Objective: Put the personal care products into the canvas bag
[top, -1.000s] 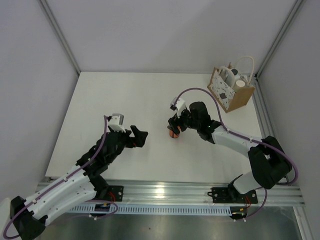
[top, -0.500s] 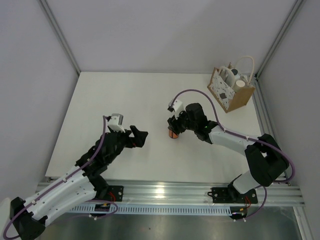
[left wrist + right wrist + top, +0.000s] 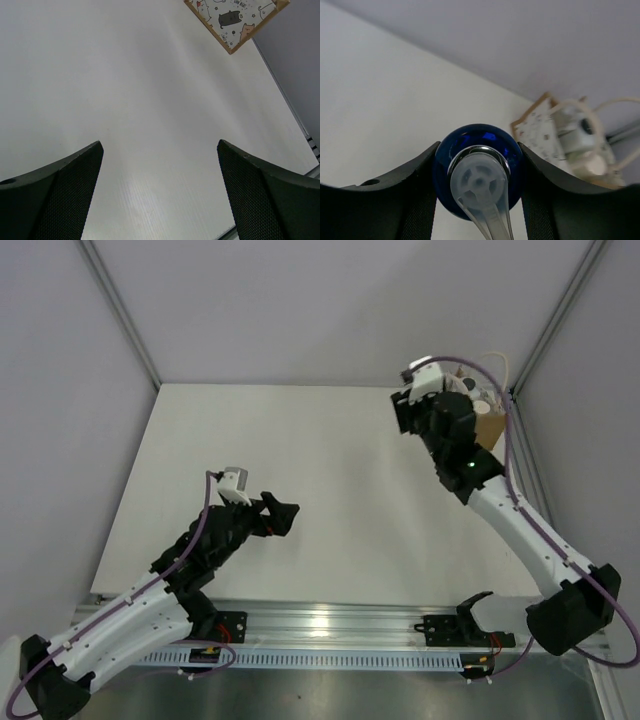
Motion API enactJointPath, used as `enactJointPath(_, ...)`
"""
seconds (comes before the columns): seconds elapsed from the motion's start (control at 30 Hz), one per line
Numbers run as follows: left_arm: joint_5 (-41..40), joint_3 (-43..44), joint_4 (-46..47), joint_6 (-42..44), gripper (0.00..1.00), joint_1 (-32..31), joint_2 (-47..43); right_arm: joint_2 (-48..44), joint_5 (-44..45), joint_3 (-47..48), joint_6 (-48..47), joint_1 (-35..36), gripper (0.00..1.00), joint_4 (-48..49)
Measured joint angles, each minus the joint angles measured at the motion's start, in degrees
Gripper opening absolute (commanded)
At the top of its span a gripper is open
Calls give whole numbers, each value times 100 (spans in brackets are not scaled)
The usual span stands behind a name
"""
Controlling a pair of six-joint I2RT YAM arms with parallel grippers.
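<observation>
My right gripper [image 3: 479, 146] is shut on the orange bottle, of which only the blue-white cap [image 3: 470, 145] shows between the fingers. In the top view the right gripper [image 3: 408, 415] hangs raised at the back right, just left of the canvas bag [image 3: 490, 427], and hides the bottle. The bag's white dotted panel [image 3: 537, 132] lies ahead and to the right of the cap. A white-capped bottle [image 3: 483, 405] stands inside the bag. My left gripper [image 3: 280, 512] is open and holds nothing, well above the table's left middle.
The bag [image 3: 232, 20] stands in the back right corner next to the enclosure's frame post [image 3: 545, 340] and grey wall. Its white looped handles [image 3: 497, 360] rise above its mouth. The white table [image 3: 300, 440] ends at a metal rail near the arm bases.
My right gripper closed on the orange bottle at mid-table, lifted it and carried it back and right to the bag. The left arm has stayed put.
</observation>
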Motion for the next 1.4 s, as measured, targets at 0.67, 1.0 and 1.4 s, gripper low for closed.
enactJointPath(0.67,1014,-44,184,-350,99,0,79,317,501,1530,-46,-2896,0,-74)
enactJointPath(1.0,1703,-201,527,-605,99,0,-57,1169,411,1274,186,-3279,0,632)
enactJointPath(1.4,1947,-258,726,-763,99,0,44,1884,-184,1080,468,-3206,0,1128)
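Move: The canvas bag, where my right hand is taking the held orange bottle, stands roughly 16 cm ahead and 22 cm to the right, its middle about 21 cm below. In it a pale bottle stands about 14 cm ahead and 25 cm right of that hand, a dark-capped bottle about 20 cm ahead and 22 cm right. From my idle left hand the bag lies some 33 cm ahead, 48 cm right and 9 cm lower. Keeping the orange bottle pinched near its cap, I swing my right hand right and up about 14 cm, turning some 30 degrees clockwise, then carry it forward and down again to bring the bottle over the near part of the bag's opening. Meanwhile I draw my open left hand about 5 cm right and a little back, turning it clockwise. ##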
